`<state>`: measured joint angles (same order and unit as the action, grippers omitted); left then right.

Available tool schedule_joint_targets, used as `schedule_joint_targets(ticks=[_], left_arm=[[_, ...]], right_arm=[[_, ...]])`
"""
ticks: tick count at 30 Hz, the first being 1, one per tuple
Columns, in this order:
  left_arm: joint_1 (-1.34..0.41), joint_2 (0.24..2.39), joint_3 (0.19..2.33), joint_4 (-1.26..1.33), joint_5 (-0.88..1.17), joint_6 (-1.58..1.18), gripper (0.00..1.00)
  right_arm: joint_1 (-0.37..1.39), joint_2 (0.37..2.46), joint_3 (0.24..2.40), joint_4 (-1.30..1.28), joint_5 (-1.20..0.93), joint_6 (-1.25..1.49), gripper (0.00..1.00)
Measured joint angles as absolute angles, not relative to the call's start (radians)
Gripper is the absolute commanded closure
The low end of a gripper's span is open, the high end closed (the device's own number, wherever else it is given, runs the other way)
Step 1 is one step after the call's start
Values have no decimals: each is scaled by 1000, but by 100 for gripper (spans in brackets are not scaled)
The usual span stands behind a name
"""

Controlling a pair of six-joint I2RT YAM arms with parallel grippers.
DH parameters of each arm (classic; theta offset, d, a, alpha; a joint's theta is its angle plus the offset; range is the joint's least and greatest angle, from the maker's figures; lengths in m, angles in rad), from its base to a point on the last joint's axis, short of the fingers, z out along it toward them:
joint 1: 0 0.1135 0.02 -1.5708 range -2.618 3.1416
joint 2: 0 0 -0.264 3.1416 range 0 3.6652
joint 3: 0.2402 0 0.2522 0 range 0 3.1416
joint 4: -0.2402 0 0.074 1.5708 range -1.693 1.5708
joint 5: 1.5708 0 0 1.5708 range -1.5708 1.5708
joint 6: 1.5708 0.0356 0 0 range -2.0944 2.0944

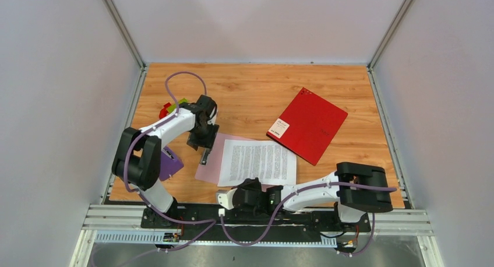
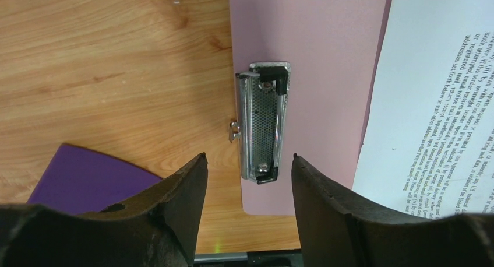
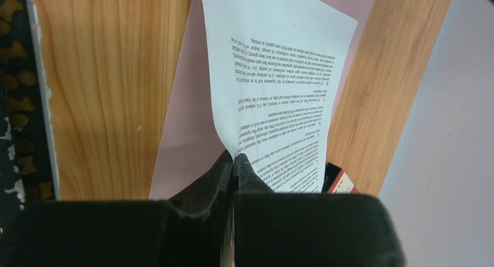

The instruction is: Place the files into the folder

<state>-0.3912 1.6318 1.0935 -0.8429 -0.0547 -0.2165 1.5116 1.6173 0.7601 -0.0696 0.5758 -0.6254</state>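
Note:
The folder (image 1: 207, 163) lies open and flat as a pink board, with a metal clip (image 1: 204, 157) at its left edge. The files (image 1: 259, 161), white paper printed with small black text, rest on the pink board; I cannot tell how many sheets there are. My left gripper (image 1: 204, 147) hovers open over the clip (image 2: 265, 121), its jaws (image 2: 249, 157) wide apart and empty, with the pink board (image 2: 314, 45) and the paper (image 2: 431, 104) to its right. My right gripper (image 1: 250, 184) is shut on the paper's near edge (image 3: 235, 158), and the sheet (image 3: 279, 74) lifts from the pink board (image 3: 186, 133).
A closed red folder (image 1: 307, 124) lies at the back right, its corner also showing in the right wrist view (image 3: 339, 179). A purple sheet (image 1: 169, 165) lies under the left arm (image 2: 87, 179). Small red and green objects (image 1: 173, 106) sit at the left.

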Motion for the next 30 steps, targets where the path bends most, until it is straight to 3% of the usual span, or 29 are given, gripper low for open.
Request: schedule_joint_targets(ticks=[11,22,28,30], left_arm=[[-391,1731,1093,-841,-10,-179,36],[-391,1781,1110,-849,5,-175,56],[-390,1781,1110,-850,19,-172,72],[-390,1781,1111,-852,20,-169,75]], right_arm=[[1511,1705,780,35,583,-583,99],[1509,1729,779,165,565,-615,99],[1509,1734,757,199,533,-646,67],[1509,1731,757,185,515,-642,62]])
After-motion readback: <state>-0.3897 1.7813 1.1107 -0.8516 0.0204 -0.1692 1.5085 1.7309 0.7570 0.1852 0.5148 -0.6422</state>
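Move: The clip on the pink folder's left edge lies about 4 cm below my open left hand and 1 cm to its right. The purple box stands some 14 cm left and 3 cm back of that hand. From my right hand, pinching the paper's near edge, the clip is about 20 cm left and 12 cm ahead. The paper's middle is 10 cm ahead and 3 cm right, the folder's 8 cm ahead and 3 cm left, all about 3 cm lower. My right hand keeps its pinch on the near edge and draws the paper about 4 cm left across the folder towards the clip, sinking a little, then starts to open and lets go. Meanwhile my left hand sinks 3.5 cm and slightly back, fingertips tilting towards my base, and narrows its fingers until they pinch the clip's two long sides. ##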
